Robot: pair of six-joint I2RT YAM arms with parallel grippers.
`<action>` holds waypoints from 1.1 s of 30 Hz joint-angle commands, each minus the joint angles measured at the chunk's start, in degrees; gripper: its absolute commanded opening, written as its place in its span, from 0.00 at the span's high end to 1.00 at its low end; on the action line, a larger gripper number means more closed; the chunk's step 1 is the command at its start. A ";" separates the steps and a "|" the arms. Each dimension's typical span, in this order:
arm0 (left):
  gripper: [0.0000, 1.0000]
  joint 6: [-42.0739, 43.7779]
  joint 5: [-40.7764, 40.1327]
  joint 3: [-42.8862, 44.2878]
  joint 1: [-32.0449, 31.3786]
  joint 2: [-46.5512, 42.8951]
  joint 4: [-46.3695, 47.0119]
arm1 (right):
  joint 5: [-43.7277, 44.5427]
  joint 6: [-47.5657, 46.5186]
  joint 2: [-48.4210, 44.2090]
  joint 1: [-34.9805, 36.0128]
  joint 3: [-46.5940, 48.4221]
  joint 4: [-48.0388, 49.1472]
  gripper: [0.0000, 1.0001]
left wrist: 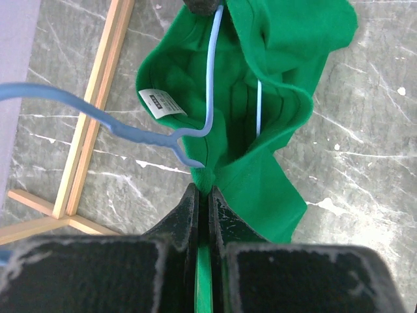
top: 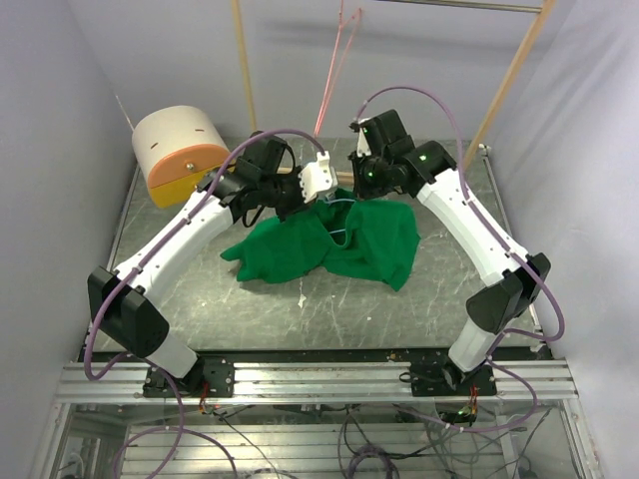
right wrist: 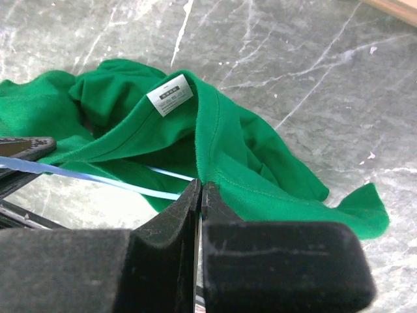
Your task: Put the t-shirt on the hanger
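Note:
The bright green t-shirt [top: 344, 244] lies bunched on the table, with its neck lifted between my two grippers. My left gripper [left wrist: 203, 190] is shut on the collar's near edge. My right gripper [right wrist: 200, 187] is shut on the opposite collar edge, close to the white label [right wrist: 170, 94]. The light blue hanger [left wrist: 210, 78] has one arm running through the neck opening into the shirt. Its hook [left wrist: 71, 104] sticks out toward the back over the table. The wire passes just left of the right fingers [right wrist: 98, 175]. The hanger's lower part is hidden in the cloth.
A pink-red wire hanger [top: 337, 60] hangs from the rail at the back. A cream and orange cylinder [top: 180, 152] stands at the back left. Wooden frame rods [left wrist: 98, 98] lie on the grey marbled table [top: 300, 309] beside the hook.

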 commanded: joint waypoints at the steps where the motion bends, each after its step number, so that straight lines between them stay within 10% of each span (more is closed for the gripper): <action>1: 0.93 -1.24 3.51 -1.61 -0.50 -2.15 4.10 | -1.28 -0.17 -2.18 0.28 -3.69 2.81 1.00; 18: 0.93 -2.01 8.22 -4.97 -0.55 -4.12 5.87 | -14.37 -7.58 -13.76 -4.53 -15.97 19.21 0.60; 33: 0.93 2.71 13.38 -2.86 -0.56 -3.18 2.18 | -46.79 -42.93 -25.78 -17.65 -31.86 18.01 0.48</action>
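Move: The right hand pinches the right side of the T-shirt's collar; the hanger's right arm enters it about 1 cm to this hand's left and 1 cm below. The white tag is some 4 cm left, 3 cm ahead and 5 cm below this hand, the hanger's neck about 9 cm left and 2 cm back. From the left hand, which pinches the other shoulder, that right arm's entry lies some 12 cm right and 3 cm ahead. Down some 2.5 cm onto the hanger's right arm, the right hand opens its fingers to about half and lets go of the collar, then rises about 6 cm, slides right over the shirt and draws back, turning some 30 degrees counter-clockwise with the fingers tipping up. The left hand keeps its pinch on shirt and hanger, easing back about 3 cm. ##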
